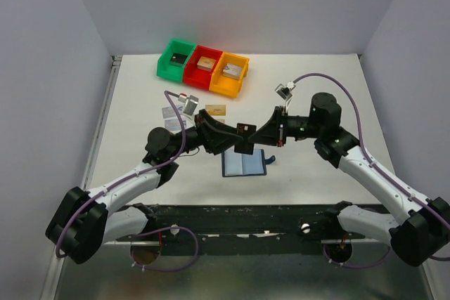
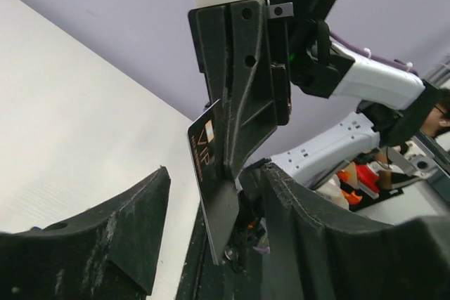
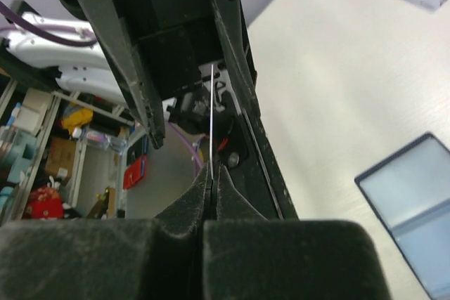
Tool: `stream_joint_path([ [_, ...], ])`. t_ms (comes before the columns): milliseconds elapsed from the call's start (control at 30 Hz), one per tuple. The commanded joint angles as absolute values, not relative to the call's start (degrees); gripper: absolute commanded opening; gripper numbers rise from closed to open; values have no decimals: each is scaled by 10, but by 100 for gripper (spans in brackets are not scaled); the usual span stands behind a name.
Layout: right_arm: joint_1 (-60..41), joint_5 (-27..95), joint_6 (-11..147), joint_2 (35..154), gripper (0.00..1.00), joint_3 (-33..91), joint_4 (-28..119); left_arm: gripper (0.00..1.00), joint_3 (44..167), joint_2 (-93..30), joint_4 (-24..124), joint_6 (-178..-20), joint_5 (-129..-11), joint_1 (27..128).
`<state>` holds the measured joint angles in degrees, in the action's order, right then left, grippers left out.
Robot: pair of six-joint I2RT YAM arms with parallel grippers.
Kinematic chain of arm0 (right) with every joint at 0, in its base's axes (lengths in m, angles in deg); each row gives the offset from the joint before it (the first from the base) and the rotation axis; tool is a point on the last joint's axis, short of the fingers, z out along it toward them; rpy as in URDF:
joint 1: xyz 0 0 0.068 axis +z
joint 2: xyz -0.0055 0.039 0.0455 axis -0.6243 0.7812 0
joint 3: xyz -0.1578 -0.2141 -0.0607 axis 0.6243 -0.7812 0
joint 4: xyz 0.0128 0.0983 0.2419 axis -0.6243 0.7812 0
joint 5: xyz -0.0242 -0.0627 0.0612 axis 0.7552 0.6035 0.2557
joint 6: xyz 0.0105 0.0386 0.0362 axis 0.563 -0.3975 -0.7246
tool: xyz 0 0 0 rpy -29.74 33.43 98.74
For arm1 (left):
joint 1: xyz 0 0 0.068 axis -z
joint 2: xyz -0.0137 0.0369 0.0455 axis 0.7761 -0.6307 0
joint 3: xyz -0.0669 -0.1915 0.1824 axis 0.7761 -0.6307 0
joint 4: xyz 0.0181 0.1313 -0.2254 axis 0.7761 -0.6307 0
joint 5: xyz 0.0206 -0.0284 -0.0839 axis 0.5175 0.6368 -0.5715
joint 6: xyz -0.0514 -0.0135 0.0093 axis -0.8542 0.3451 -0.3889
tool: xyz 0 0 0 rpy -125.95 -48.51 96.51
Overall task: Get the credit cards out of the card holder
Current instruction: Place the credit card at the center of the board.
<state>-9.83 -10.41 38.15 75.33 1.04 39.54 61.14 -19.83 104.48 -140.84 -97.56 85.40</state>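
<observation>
The dark navy card holder (image 1: 244, 164) lies open on the white table, and its corner shows in the right wrist view (image 3: 415, 201). Just above it the two grippers meet. My right gripper (image 3: 211, 170) is shut on a black credit card (image 2: 205, 163) marked VIP, seen edge-on as a thin line (image 3: 211, 117). My left gripper (image 2: 214, 237) is open, with one finger (image 2: 112, 244) on each side of the card and a gap on both sides. From above, the black card (image 1: 245, 130) sits between the left gripper (image 1: 238, 140) and the right gripper (image 1: 254, 133).
Several credit cards lie on the table behind the left arm: a silver one (image 1: 171, 112), another (image 1: 191, 106) and a tan one (image 1: 216, 110). Green (image 1: 176, 59), red (image 1: 204, 67) and orange (image 1: 230, 74) bins stand at the back, each with a small block inside.
</observation>
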Motion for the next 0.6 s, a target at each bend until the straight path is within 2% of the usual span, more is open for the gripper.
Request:
stream_joint_path([
  [0,-101,-162,458,764,0,45,529,51,626,-215,1083,-1416,-1039,852],
  [67,-100,-167,475,768,0,55,557,40,631,-223,1088,-1417,-1048,850],
  [133,-99,-171,486,772,0,62,576,34,632,-230,1097,-1422,-1058,851],
  [233,-99,-180,502,776,0,72,594,28,641,-244,1113,-1429,-1080,852],
  [433,-84,-195,530,789,0,96,629,23,661,-269,1126,-1443,-1122,854],
  [467,-81,-194,533,793,0,99,635,19,662,-273,1133,-1447,-1128,854],
  [533,-80,-186,532,793,0,104,636,0,663,-284,1157,-1459,-1140,855],
  [567,-80,-167,530,790,11,104,636,0,661,-285,1163,-1465,-1139,855],
])
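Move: The black credit card, already pinched in the right hand, has its middle about 3 cm to the right of the open left fingers at their height, and some 2 cm left of the right finger pads. The card holder lies on the table roughly 29 cm below the left hand, 4 cm ahead and 4 cm right of it. The nearer gold card is about 20 cm ahead of the left hand, 8 cm left, equally low. The left fingers close onto the free left end of the black card and pinch it, while the right hand keeps its grip on the other end. Both hands drift back meanwhile: the right one about 3 cm and some 2 cm down, turning counter-clockwise about 10 degrees, the left one about 2 cm back and 1.5 cm right, turning clockwise about 12 degrees. ##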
